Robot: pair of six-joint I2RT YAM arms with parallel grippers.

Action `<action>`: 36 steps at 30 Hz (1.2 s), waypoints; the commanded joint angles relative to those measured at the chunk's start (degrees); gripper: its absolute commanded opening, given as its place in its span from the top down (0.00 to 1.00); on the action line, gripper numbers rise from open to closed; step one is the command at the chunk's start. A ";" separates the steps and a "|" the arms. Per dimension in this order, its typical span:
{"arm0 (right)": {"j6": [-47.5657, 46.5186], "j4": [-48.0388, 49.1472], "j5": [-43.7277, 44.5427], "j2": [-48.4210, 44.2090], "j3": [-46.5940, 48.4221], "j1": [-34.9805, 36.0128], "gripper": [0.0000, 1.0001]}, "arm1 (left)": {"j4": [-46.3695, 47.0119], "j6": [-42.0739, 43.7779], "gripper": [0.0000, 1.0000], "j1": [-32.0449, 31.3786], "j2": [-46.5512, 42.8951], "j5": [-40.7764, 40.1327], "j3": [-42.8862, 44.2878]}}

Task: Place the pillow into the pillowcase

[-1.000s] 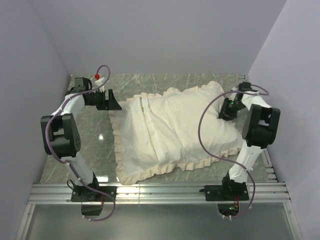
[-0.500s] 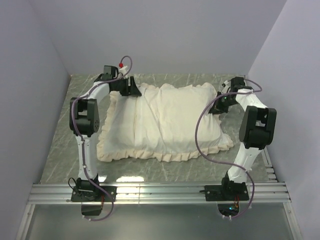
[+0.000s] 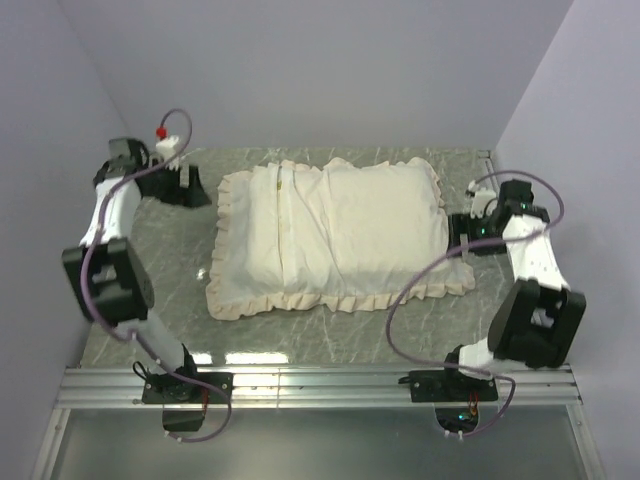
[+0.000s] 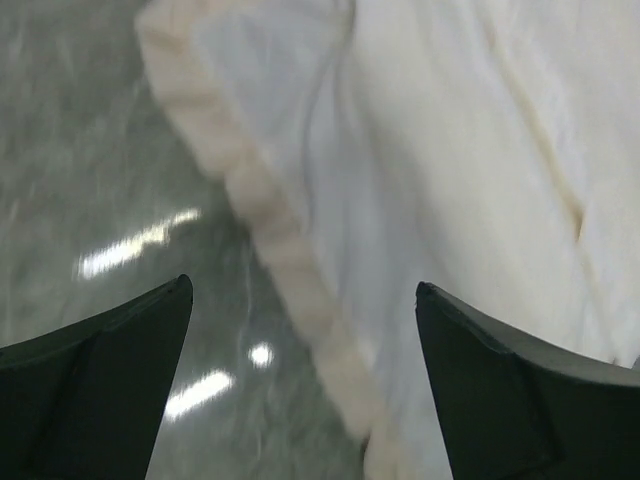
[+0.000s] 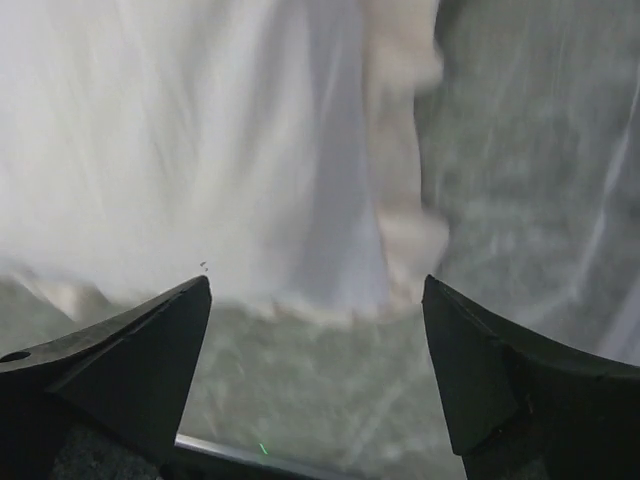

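Note:
The pillowcase (image 3: pixel 340 230) lies flat on the marble table, white face up, with cream ruffled trim all round; it looks plump. A seam runs down its left part. The pillow is hidden; no yellow cushion shows. My left gripper (image 3: pixel 197 192) hovers open, off the case's far left corner and apart from it; in the left wrist view the ruffled edge of the pillowcase (image 4: pixel 300 260) passes below the left gripper's (image 4: pixel 302 287) spread fingers. My right gripper (image 3: pixel 453 240) is open at the case's right edge; the right wrist view shows the pillowcase (image 5: pixel 200 130) just ahead of the right gripper (image 5: pixel 316 282), nothing held.
The grey marble table (image 3: pixel 150 270) is boxed in by pale walls on the left, back and right. An aluminium rail (image 3: pixel 320 385) with both arm bases runs along the near edge. Cables loop off both arms.
Both grippers have opened and left the pillowcase's far corners. The left arm swung out to the left, the right arm drew back to the right. The case has settled flat.

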 commanded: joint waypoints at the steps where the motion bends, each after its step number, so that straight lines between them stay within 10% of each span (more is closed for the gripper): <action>1: -17.25 1.85 10.26 -10.44 -11.32 -0.01 0.07 | -12.61 23.93 0.01 0.44 -14.92 -2.68 -16.61; 14: -20.70 18.12 15.53 -11.16 -26.64 3.85 0.07 | -10.76 41.89 0.01 -4.37 -31.32 -9.27 -46.53; 24: -19.03 22.78 18.17 -7.03 -31.30 10.27 0.23 | 2.59 37.16 0.01 -14.14 -28.08 -22.71 -56.56; 26: -18.68 23.75 19.05 -6.77 -31.74 10.18 0.34 | 4.88 34.87 0.10 -14.23 -25.27 -25.01 -55.86; 31: -18.06 22.62 18.80 -8.34 -29.21 7.29 1.00 | 2.44 31.00 0.96 -12.57 -24.02 -22.68 -51.74; 36: -14.64 11.55 11.07 -17.12 -18.49 2.19 1.00 | -8.36 28.90 1.00 -2.30 -30.34 -10.62 -36.99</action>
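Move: From the open left hand, the pillowcase's near left corner lies about 26 cm back, some 2 cm right and 16 cm below; the far left corner is only 4 cm ahead and 4 cm to the right, some 15 cm down. From the open right hand, the near right corner is about 9 cm back, 1 cm right and 10 cm below, while the far right corner stands about 17 cm ahead and 6 cm left, equally low. The left hand swings back about 26 cm and down 16 cm to the near left corner of the filled pillowcase, turning some 35 degrees clockwise, then comes 5 cm forward low over the table as its open fingers shut and pinch the frilled cloth there. The right hand quickly draws back about 7 cm, then sinks to 10 cm below its start at the near right corner while turning some 20 degrees counter-clockwise, and shuts on the cloth; both hands rise about 2 cm at the last. ##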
